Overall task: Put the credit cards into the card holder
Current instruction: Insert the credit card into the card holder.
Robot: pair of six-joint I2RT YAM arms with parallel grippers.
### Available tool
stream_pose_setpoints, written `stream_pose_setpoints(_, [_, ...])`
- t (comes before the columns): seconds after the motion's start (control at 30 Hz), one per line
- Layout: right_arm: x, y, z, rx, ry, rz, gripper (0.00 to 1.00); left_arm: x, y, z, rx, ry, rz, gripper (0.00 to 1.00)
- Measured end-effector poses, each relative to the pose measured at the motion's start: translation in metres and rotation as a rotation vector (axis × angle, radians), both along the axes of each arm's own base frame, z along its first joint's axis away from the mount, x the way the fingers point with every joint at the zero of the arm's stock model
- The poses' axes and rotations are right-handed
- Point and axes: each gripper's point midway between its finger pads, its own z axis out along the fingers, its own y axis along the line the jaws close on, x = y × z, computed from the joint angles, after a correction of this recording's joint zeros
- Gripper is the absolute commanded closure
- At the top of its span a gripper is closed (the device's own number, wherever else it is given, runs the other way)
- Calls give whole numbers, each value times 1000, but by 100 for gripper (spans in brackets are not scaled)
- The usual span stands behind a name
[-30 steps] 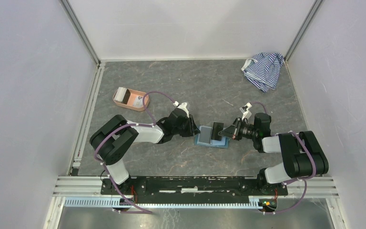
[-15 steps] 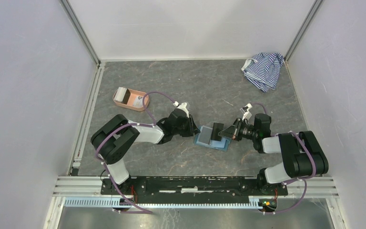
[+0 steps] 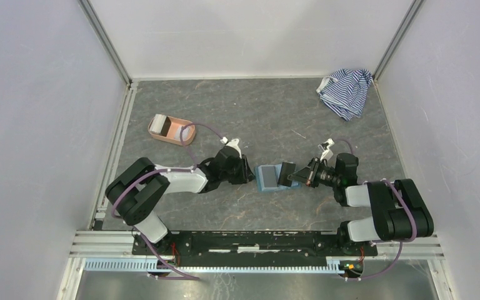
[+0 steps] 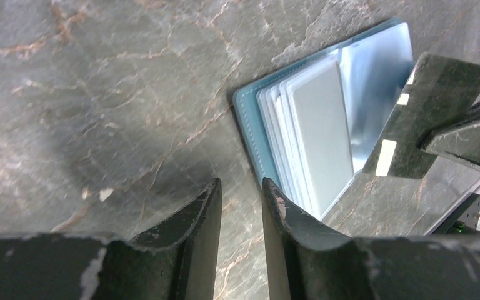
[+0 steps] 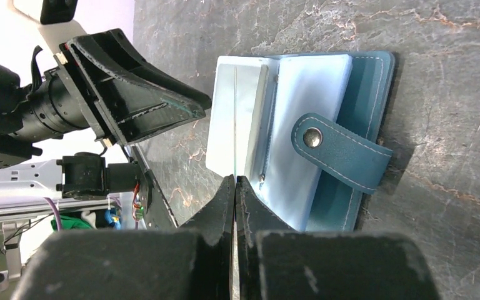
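Note:
The card holder point(image 3: 267, 178) lies open on the floor between both grippers, a teal wallet point(image 5: 365, 81) with pale blue sleeves point(image 4: 315, 140) and a snap tab point(image 5: 340, 150). My right gripper point(image 5: 234, 178) is shut on a dark credit card point(image 4: 425, 112). That card shows edge-on point(image 5: 234, 125) in the right wrist view, standing over the open sleeves. In the top view the card point(image 3: 285, 173) juts left from the right gripper point(image 3: 299, 176). My left gripper point(image 4: 242, 182) stands narrowly open with only bare floor between its fingers, its right tip beside the holder's teal edge point(image 4: 250, 122).
A salmon-pink oval tray point(image 3: 176, 132) sits at the back left with a whitish-grey thing point(image 3: 157, 123) at its left end. A blue-and-white striped cloth point(image 3: 345, 90) lies in the far right corner. White walls enclose the floor on three sides.
The card holder has turned a little. The left gripper has shifted slightly left, and the right one still holds the dark card.

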Motion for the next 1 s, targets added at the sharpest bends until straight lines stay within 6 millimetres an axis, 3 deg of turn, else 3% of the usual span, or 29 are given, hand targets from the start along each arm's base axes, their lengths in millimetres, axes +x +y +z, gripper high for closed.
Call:
stream_pose_setpoints(0.23, [1, 0, -1, 0, -1, -1, 100, -16, 16, 5, -18, 0, 12, 38])
stream_pose_setpoints(0.4, [2, 0, -6, -2, 18, -1, 100, -15, 7, 12, -67, -11, -6, 30])
stream_pose_setpoints(0.9, [4, 0, -15, -14, 41, 0, 100, -8, -21, 13, -158, -18, -61, 27])
stream_pose_setpoints(1.0, [5, 0, -14, -15, 38, 3, 100, -4, -26, 13, -155, -10, -63, 31])
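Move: About 5 cm to the left hand's right, 1 cm ahead and 2 cm below, lies the sleeve stack of the card holder. The black card, already pinched in the right hand, is some 11 cm to the left hand's right, 1 cm ahead and slightly higher. For the right hand, the stack is roughly 8 cm left, 1 cm ahead and 4 cm below; the clear pocket page is 2 cm left, 1 cm ahead and equally low. Backing off a little to its left and rear, the left hand then swings about 4 cm right towards the sleeve stack, ending 1 cm or so higher, rolled about 10 degrees with its left side down, fingers spreading wide around the near view of the holder's left end. Meanwhile the right hand keeps its pinch on the black card and lowers it about 1.5 cm towards the holder. ##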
